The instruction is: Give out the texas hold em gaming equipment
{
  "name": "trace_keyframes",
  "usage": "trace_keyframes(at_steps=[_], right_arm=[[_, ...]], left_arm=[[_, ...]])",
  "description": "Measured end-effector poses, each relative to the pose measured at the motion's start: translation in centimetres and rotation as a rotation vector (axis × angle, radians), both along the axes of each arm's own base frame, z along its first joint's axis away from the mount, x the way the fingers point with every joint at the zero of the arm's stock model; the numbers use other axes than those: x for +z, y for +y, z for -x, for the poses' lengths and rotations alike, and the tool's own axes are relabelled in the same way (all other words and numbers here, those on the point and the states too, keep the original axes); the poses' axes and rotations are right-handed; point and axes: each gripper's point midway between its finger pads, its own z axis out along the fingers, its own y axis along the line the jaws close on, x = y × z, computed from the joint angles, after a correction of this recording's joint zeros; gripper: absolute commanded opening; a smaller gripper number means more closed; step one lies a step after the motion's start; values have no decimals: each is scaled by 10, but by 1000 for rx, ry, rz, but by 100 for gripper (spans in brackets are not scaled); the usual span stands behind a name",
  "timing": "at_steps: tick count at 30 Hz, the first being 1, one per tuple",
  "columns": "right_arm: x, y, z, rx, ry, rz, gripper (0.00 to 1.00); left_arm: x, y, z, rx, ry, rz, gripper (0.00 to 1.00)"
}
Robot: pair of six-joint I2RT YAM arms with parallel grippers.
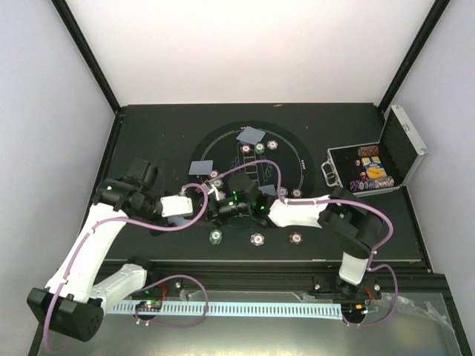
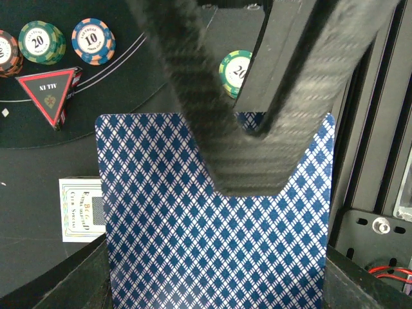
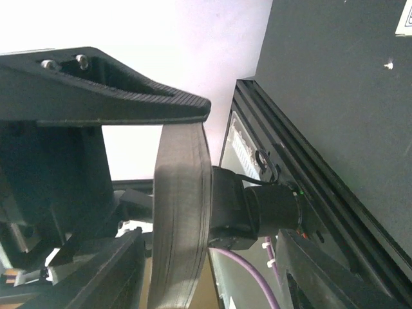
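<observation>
My left gripper [image 1: 211, 202] [image 2: 215, 280] is shut on a stack of playing cards [image 2: 212, 244] with a blue diamond-patterned back, held over the near part of the mat. My right gripper [image 1: 228, 208] [image 3: 212, 273] meets it from the right. Its jaws stand open round the stack, whose grey edge [image 3: 183, 225] shows between them with gaps on both sides. One black right finger [image 2: 219, 129] lies across the card back. A red triangle marker [image 2: 48, 96] and striped chips [image 2: 92, 40] lie on the mat. Two cards [image 1: 251, 135] [image 1: 200, 167] lie face down farther back.
The round black mat [image 1: 223, 141] carries single chips along its near rim [image 1: 216, 236] [image 1: 257, 239] [image 1: 296, 238]. An open silver case [image 1: 375, 167] with chips stands at the right. A white printed card [image 2: 84, 209] lies beside the held stack. The table's front rail [image 3: 277, 174] runs close by.
</observation>
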Motion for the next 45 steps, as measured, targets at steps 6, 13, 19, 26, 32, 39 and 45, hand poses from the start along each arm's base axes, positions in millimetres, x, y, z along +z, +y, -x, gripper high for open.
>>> trace_keyframes(at_steps=[6, 13, 19, 26, 32, 39, 45], right_arm=[[-7, 15, -5, 13, 20, -3, 57], [-20, 29, -10, 32, 37, -3, 53], [-24, 29, -11, 41, 44, -32, 44], [-22, 10, -16, 26, 28, -67, 38], [-17, 1, -17, 17, 24, -63, 31], [-10, -7, -15, 14, 17, -28, 24], [-8, -13, -12, 16, 4, 3, 17]], left_arm=[[-3, 0, 1, -1, 7, -2, 1], [-9, 0, 1, -7, 28, -14, 2], [-15, 1, 2, -10, 43, -27, 2], [-14, -1, 1, -19, 32, -24, 1], [-14, -2, 1, -20, 32, -25, 2], [-14, -1, 1, -18, 31, -29, 2], [-15, 0, 0, -16, 30, -34, 2]])
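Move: The left hand already holds the deck of cards, its middle about 3 cm to that hand's right and 1 cm below. From the right hand, whose open fingers reach over the deck's near end, its middle lies about 6 cm left, 1 cm ahead and 2 cm lower. Some 15 cm below the right hand, the green chip stack stands about 3 cm right and 3 cm back, the all-in triangle about 15 cm ahead and 2 cm left. With its upper finger on the top card's patterned back, the right hand closes around the card's near end and drags it off the deck. It first reaches about 3 cm left and some 2 cm down over the deck, edging forward, then shuts most of its gap while drawing back right some 4 cm, rising slightly. The left hand keeps its grip and sinks about 1.5 cm early on. ##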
